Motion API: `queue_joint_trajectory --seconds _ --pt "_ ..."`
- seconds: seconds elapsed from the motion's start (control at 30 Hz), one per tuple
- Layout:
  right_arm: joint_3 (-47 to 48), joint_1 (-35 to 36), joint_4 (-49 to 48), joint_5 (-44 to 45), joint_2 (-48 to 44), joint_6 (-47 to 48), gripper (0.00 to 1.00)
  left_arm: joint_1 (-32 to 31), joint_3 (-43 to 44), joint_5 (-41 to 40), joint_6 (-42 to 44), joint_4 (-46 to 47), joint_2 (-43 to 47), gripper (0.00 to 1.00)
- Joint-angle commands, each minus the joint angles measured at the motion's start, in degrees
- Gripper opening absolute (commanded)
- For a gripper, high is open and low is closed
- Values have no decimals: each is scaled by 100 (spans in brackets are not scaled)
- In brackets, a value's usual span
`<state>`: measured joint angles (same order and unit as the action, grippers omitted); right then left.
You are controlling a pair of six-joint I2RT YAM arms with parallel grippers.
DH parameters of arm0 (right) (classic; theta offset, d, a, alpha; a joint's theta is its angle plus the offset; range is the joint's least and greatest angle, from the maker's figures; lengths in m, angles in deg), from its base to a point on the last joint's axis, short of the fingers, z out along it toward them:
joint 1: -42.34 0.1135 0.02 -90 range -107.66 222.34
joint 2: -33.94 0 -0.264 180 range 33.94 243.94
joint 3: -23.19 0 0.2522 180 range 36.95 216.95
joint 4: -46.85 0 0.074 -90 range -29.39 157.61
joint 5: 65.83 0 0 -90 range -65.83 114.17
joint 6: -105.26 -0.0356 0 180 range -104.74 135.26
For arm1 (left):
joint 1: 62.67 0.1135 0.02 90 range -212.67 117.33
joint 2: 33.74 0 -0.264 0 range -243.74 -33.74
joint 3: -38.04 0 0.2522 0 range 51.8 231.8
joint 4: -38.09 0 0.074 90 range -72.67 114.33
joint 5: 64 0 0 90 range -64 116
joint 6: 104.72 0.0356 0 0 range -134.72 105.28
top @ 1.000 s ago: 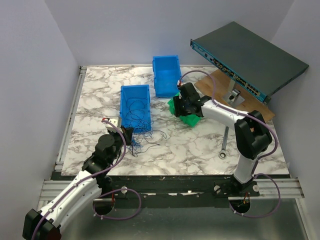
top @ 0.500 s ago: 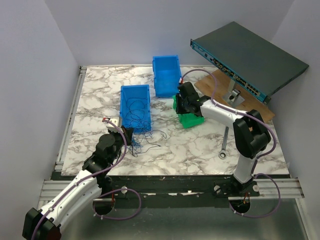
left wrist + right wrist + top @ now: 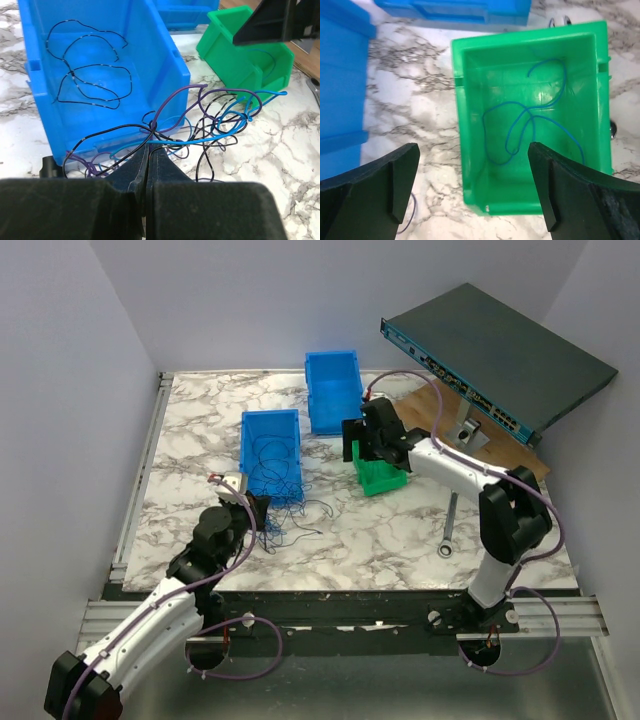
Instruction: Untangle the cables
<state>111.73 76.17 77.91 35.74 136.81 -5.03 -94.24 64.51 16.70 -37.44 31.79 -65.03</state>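
Observation:
A tangle of thin blue, black and purple cables [image 3: 200, 125] lies on the marble just in front of the near blue bin [image 3: 150, 60]. My left gripper [image 3: 148, 145] is shut, pinching strands at the tangle's knot; in the top view it [image 3: 258, 508] sits at the left end of the cables [image 3: 290, 520]. One black cable [image 3: 90, 80] lies inside that blue bin. My right gripper [image 3: 472, 170] hangs open above the green bin [image 3: 460, 125], nothing between its fingers. A single blue cable [image 3: 530, 120] lies loose in the green bin.
A second blue bin [image 3: 333, 390] stands behind the near one [image 3: 270, 445]. A silver wrench [image 3: 449, 525] lies at the right, beside the right arm. A dark network switch [image 3: 495, 355] is propped over a wooden board at the back right.
The right gripper has opened wide and drawn back above the green bin, which now sits flat on the table. The left gripper and the tangle have stayed put.

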Motion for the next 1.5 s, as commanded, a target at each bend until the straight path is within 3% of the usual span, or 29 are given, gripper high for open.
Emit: queue_joint_trajectory --seconds 0.0,0.13,0.27,0.43,0.57,0.9,1.23,1.4,1.47 --pt "-192 63 -2 -533 -673 407 100 2 144 769 200 514 -232 0" --pt "-974 163 -736 -1182 -1345 400 100 -6 183 1347 293 780 -466 0" --pt "-2298 443 -2477 -2112 -1989 123 99 -15 214 1668 371 964 -694 0" --pt "-3557 1133 -4313 -1996 -2347 54 97 -31 247 1956 476 1106 -891 0" --pt "-4364 1302 -5750 -1980 -2348 -26 93 -51 275 2261 588 1265 -1073 0" --pt "-4932 1460 -7220 -3026 -2139 -13 88 -221 601 2751 716 1354 -1846 0" --pt "-4867 1564 -7469 -3226 -1862 31 84 -284 734 2831 767 1301 -1922 0" --pt "-4810 1575 -7329 -3004 -1815 71 54 -305 746 2771 796 1285 -1938 0" --pt "-4907 1575 -7362 -2835 -1929 83 52 -305 711 2661 779 1273 -1888 0"
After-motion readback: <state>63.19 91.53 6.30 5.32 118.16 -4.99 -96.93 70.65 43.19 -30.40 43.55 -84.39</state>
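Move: The loose end of the cable tangle sticks out of my shut left fingers, about 5 cm to the right of that hand and 1 cm ahead. From my open right hand it lies some 15 cm back, 18 cm to the left and a little higher, about 3 cm. The green bin's middle is 5 cm right, 1 cm ahead and 7 cm below my right hand; the near blue bin's is 20 cm left, 2 cm ahead and 7 cm below. I lift my wide-open right hand some 5 cm clear of the green bin and swing it back about 19 cm and left 11, dipping, then rising again, levelling and turning its fingers counter-clockwise to point left at the cables. My left hand keeps its pinch and brings the tangle 9 cm right to meet it, turning 30 degrees clockwise. At the end my right fingers close to about half around the loose end. ##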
